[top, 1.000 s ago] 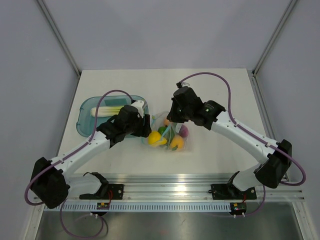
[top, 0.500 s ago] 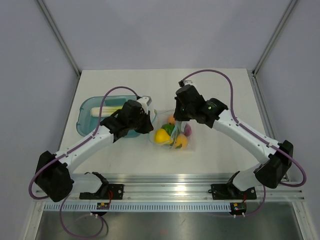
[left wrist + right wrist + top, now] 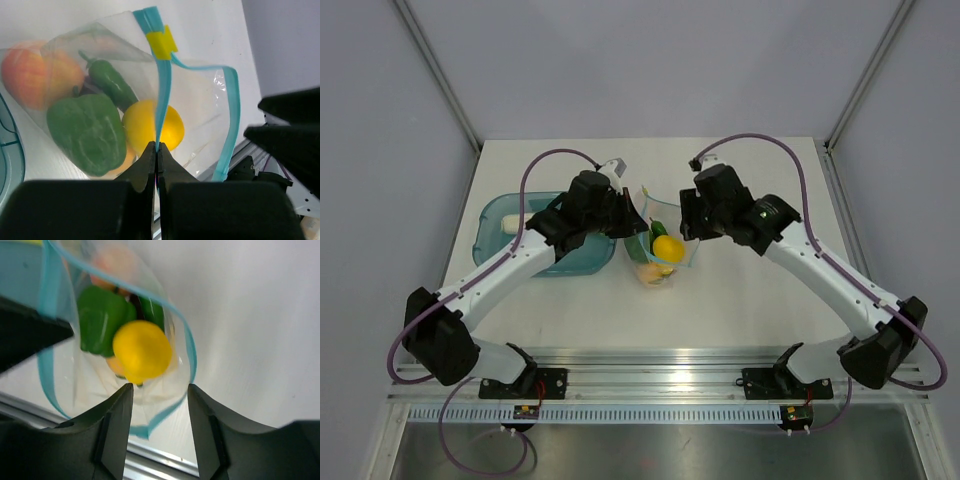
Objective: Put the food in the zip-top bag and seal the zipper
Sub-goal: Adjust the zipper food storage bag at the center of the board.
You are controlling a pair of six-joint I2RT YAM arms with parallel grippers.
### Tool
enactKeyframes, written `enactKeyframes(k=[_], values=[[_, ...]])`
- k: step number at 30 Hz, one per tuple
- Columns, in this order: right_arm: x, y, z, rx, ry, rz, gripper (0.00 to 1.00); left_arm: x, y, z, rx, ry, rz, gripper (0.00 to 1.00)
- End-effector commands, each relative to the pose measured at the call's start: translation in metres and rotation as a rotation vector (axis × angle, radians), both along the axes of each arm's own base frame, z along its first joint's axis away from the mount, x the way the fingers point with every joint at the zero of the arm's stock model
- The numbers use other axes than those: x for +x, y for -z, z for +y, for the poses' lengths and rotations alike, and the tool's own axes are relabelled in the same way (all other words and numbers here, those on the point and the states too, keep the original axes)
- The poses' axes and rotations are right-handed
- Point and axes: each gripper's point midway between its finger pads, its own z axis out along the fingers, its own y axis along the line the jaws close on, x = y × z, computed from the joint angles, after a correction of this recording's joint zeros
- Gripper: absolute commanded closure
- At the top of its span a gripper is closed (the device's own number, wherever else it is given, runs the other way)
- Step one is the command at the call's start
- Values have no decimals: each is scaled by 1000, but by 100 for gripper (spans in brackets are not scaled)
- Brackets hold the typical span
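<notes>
The clear zip-top bag point(image 3: 672, 212) hangs tilted above the table's middle, its mouth gaping. My left gripper point(image 3: 634, 222) point(image 3: 158, 148) is shut on one side of the light-blue zipper point(image 3: 162, 95), just below a yellow slider tab point(image 3: 161, 43). Food lies inside the bag: a yellow fruit point(image 3: 152, 126) point(image 3: 142, 351), a green pepper point(image 3: 87, 132) point(image 3: 102, 320), a green chili point(image 3: 107, 82) and an orange piece point(image 3: 37, 75). My right gripper point(image 3: 690, 236) point(image 3: 160, 390) stands open over the bag's other rim point(image 3: 189, 342), gripping nothing.
A teal tray point(image 3: 498, 214) sits left of the bag, under the left arm, with a pale stalk end point(image 3: 507, 226) showing in it. The metal rail point(image 3: 650, 358) runs along the table's near edge.
The left gripper shut on the zipper strip and lifted the bag up and back. The right gripper opened and let go of the bag. The food slid to the bag's low end.
</notes>
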Motion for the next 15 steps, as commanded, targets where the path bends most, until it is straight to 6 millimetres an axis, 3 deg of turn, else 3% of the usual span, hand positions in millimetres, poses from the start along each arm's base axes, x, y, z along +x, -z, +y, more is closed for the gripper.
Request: enactKeyframes(k=[1,2,3,5,6,8,9,11,12,14,15], values=[[-25,-3,-3,69,-80,-55,45,3,-2,-1,-13,-13,3,100],[-33,-9,-8,94,-79,-81,45,3,-3,1,-4,-13,1,100],[-37,6,-13,80,-74,-66,45,3,-5,2,-2,-9,-7,100],[-42,5,-15,109,-83,-89,45,3,-6,6,13,-8,-16,100],[-46,18,-16,99,-93,-72,44,3,-5,7,20,-12,-16,100],[-50,16,-13,135,-123,-107,46,3,-5,7,20,-10,-15,100],[-58,34,-11,129,-164,-86,48,3,-7,8,19,-10,-15,100],[-62,27,-3,178,-249,-179,50,3,-7,8,21,-11,-16,100],[-67,49,-5,155,-277,-182,51,4,-7,8,24,-13,-14,100],[-72,33,-2,211,-338,-302,51,4,-5,9,32,-13,-7,100],[-77,49,-4,203,-350,-303,51,4,-5,9,33,-15,-8,100]])
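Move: The near-right corner of the bag's open zipper rim lies about 4 cm back, 1 cm left and some 5 cm below the open right fingers. Inside the bag, the yellow fruit sits roughly 5 cm left, 2 cm ahead and 10 cm below the right hand, and the green pepper about 12 cm left, 1 cm ahead and 11 cm below. From the left hand, shut on the rim's left side, that corner is about 10 cm right, 5 cm back and 3 cm lower. The right hand, empty with its fingers staying about half open, pulls back and down by some 7 cm each way, drifting slightly right as it leaves its place above the bag's mouth for the open space on the bag's near-right side, and it turns about 15 degrees, mainly counter-clockwise. The left hand keeps its pinch on the left side of the zipper rim and sinks about 2 cm with it, holding the bag up. ##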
